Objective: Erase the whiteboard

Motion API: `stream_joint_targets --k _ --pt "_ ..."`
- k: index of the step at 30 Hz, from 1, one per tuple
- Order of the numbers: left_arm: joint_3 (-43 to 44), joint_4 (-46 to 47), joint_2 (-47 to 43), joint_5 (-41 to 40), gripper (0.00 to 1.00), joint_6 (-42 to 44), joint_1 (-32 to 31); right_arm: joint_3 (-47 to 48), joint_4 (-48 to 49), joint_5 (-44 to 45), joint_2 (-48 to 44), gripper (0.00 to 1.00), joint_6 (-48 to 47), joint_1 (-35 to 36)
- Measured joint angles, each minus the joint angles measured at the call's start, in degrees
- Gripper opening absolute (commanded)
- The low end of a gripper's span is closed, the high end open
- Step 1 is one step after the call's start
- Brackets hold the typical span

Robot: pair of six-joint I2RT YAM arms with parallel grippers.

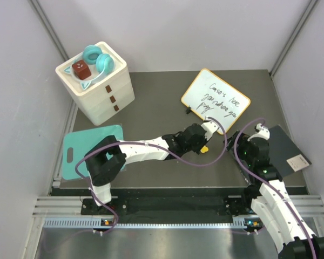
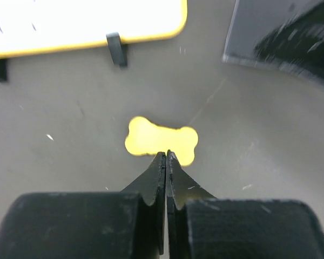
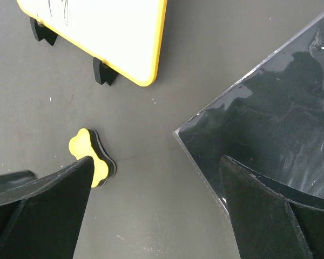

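Observation:
The whiteboard (image 1: 216, 100), white with an orange-yellow frame and black feet, stands at the back right with dark handwriting on it. Its lower edge shows in the left wrist view (image 2: 86, 21) and a corner in the right wrist view (image 3: 113, 32). A yellow bone-shaped eraser (image 1: 204, 149) lies on the mat just in front of it. My left gripper (image 1: 211, 128) is shut with nothing between its jaws. Its tips (image 2: 166, 155) sit over the near edge of the eraser (image 2: 161, 141); I cannot tell whether they touch it. My right gripper (image 3: 156, 167) stands wide open to the right of the eraser (image 3: 89, 154), holding nothing.
A dark grey slab (image 1: 283, 148) lies at the right edge, partly under my right gripper (image 1: 257, 135). A teal cutting board (image 1: 83, 148) lies front left. A white drawer box (image 1: 94, 81) holding teal headphones and a red-brown block stands back left.

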Motion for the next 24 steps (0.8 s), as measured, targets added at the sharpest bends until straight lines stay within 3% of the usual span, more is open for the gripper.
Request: stream_joint_targets --k 11,19,24 --pt "0.39 -2.89 4.74 1.92 0.00 -4.72 -0.98 0.00 0.00 0.02 -0.02 0.98 0.04 0.00" --pt "11.43 -2.25 12.96 1.81 0.00 -6.62 -2.54 -0.04 0.68 -0.66 1.42 0.99 1.01 -2.01" --pt "13.22 -1.92 17.31 -0.90 0.00 -7.04 -2.54 -0.26 0.94 -2.34 3.06 0.99 1.22 -4.76"
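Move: The yellow bone-shaped eraser lies about 9 cm below the shut left fingertips, some 2 cm ahead and 2 cm to their right. The whiteboard's middle is about 25 cm ahead of the left hand and 7 cm right; the black mat's middle is some 31 cm right, about level. From the open right hand the eraser is roughly 11 cm left, 3 cm ahead and 7 cm below. The shut left hand drops, swings about 6 cm right past the eraser, then sinks again close beside it. ##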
